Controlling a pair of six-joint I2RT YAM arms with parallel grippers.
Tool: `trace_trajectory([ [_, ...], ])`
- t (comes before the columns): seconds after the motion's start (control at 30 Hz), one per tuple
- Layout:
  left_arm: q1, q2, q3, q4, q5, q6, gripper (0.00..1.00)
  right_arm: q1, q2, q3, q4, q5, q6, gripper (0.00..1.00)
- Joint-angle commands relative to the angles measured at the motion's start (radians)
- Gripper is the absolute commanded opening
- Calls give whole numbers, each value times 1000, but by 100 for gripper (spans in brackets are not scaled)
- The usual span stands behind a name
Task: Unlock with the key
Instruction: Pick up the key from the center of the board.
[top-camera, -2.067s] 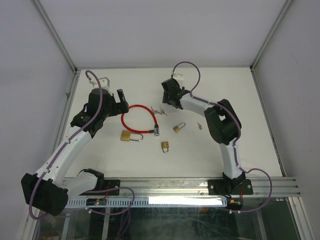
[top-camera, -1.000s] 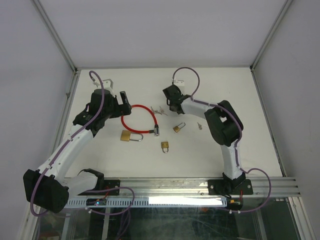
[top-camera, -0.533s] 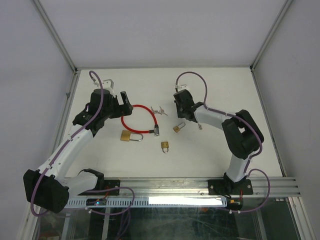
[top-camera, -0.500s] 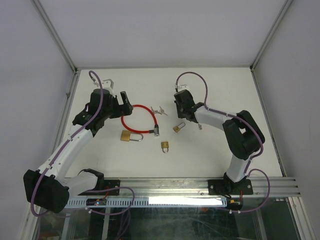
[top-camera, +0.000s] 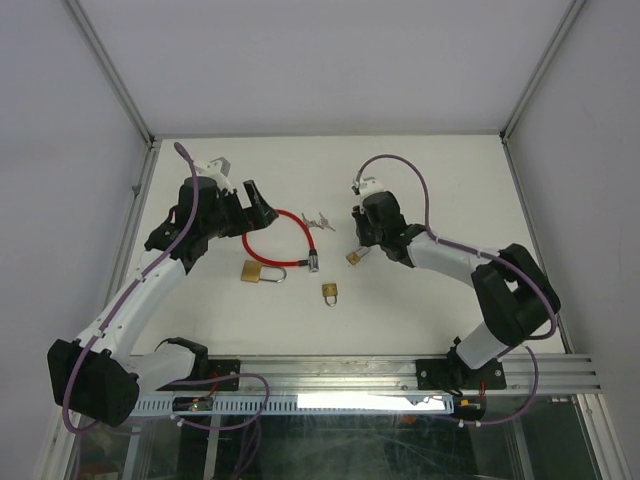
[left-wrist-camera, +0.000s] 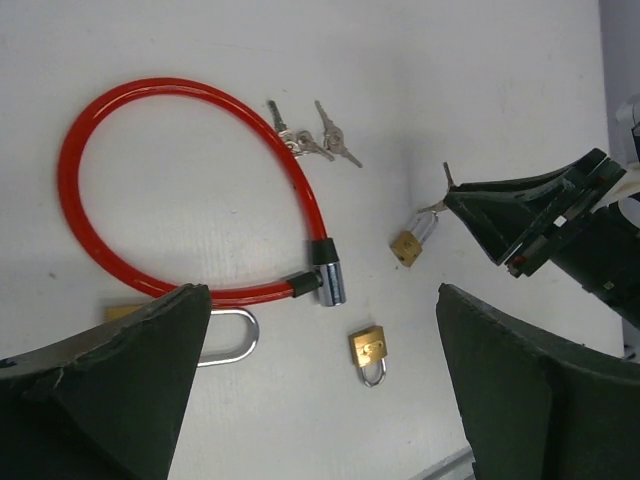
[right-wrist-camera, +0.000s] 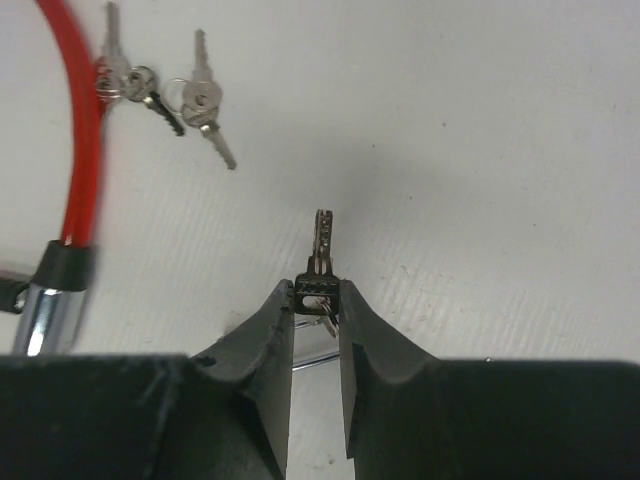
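My right gripper (top-camera: 362, 238) (right-wrist-camera: 317, 291) is shut on the head of a small silver key (right-wrist-camera: 321, 238), whose blade points away from the fingers above the white table. Just beneath and beside it lies a small brass padlock (top-camera: 353, 258) (left-wrist-camera: 410, 245). A second small brass padlock (top-camera: 329, 293) (left-wrist-camera: 368, 350) lies nearer the front. A larger brass padlock (top-camera: 255, 271) rests by the red cable lock (top-camera: 268, 216) (left-wrist-camera: 95, 110). My left gripper (top-camera: 256, 201) (left-wrist-camera: 320, 380) hangs open over the cable lock, holding nothing.
A bunch of loose keys (top-camera: 319, 219) (right-wrist-camera: 165, 95) lies between the cable lock and the right gripper. The cable lock's chrome barrel end (left-wrist-camera: 331, 282) points toward the front. White walls enclose the table on three sides.
The right arm has swung right and toward the front, carrying the key from beside the key bunch to the small padlock. The left gripper has tipped slightly toward the cable lock.
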Motion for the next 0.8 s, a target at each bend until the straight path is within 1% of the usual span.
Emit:
trace_trajectory([
  [0.0,10,-19,-50,162,135,-124,99,33,-131,-46,173,-38,-41,6],
  [0.13,10,-50,-154,350,211,-235,98,58,-220,-107,237,-38,-41,6],
  [0.17,10,-53,-172,388,226,-263,97,67,-242,-119,250,-63,-64,7],
  [0.33,-1,-33,-223,536,287,-333,97,110,-345,-179,314,-68,-68,7],
  [0.53,-67,-6,-295,704,290,-369,96,190,-423,-261,431,-83,-82,8],
  [0.67,-113,22,-346,835,277,-409,96,248,-443,-285,483,-61,-101,8],
  [0.77,-145,60,-350,898,275,-457,94,293,-447,-293,508,-37,-119,9],
])
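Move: Between the right fingers the key is already held, about 22 cm right of the open left hand point, 5 cm farther out and 13 cm lower. Conversely, the left gripper is some 22 cm left of the right hand, 5 cm back and 13 cm up. Around the right hand, roughly 5 cm lower, lie the small padlock 5 cm back and straight below-behind, the spare keys 3 cm ahead and 9 cm left, and the cable lock's head 8 cm back and 9 cm left. Lifting the key about 11 cm, the right hand also draws back some 8 cm and left 7 cm towards the left gripper, its fingers tipping up about 20 degrees and turning counter-clockwise, grip kept. The left hand comes to meet it, going right some 10 cm while its left side rolls down about 30 degrees to swing its wide-open fingers at the key. ##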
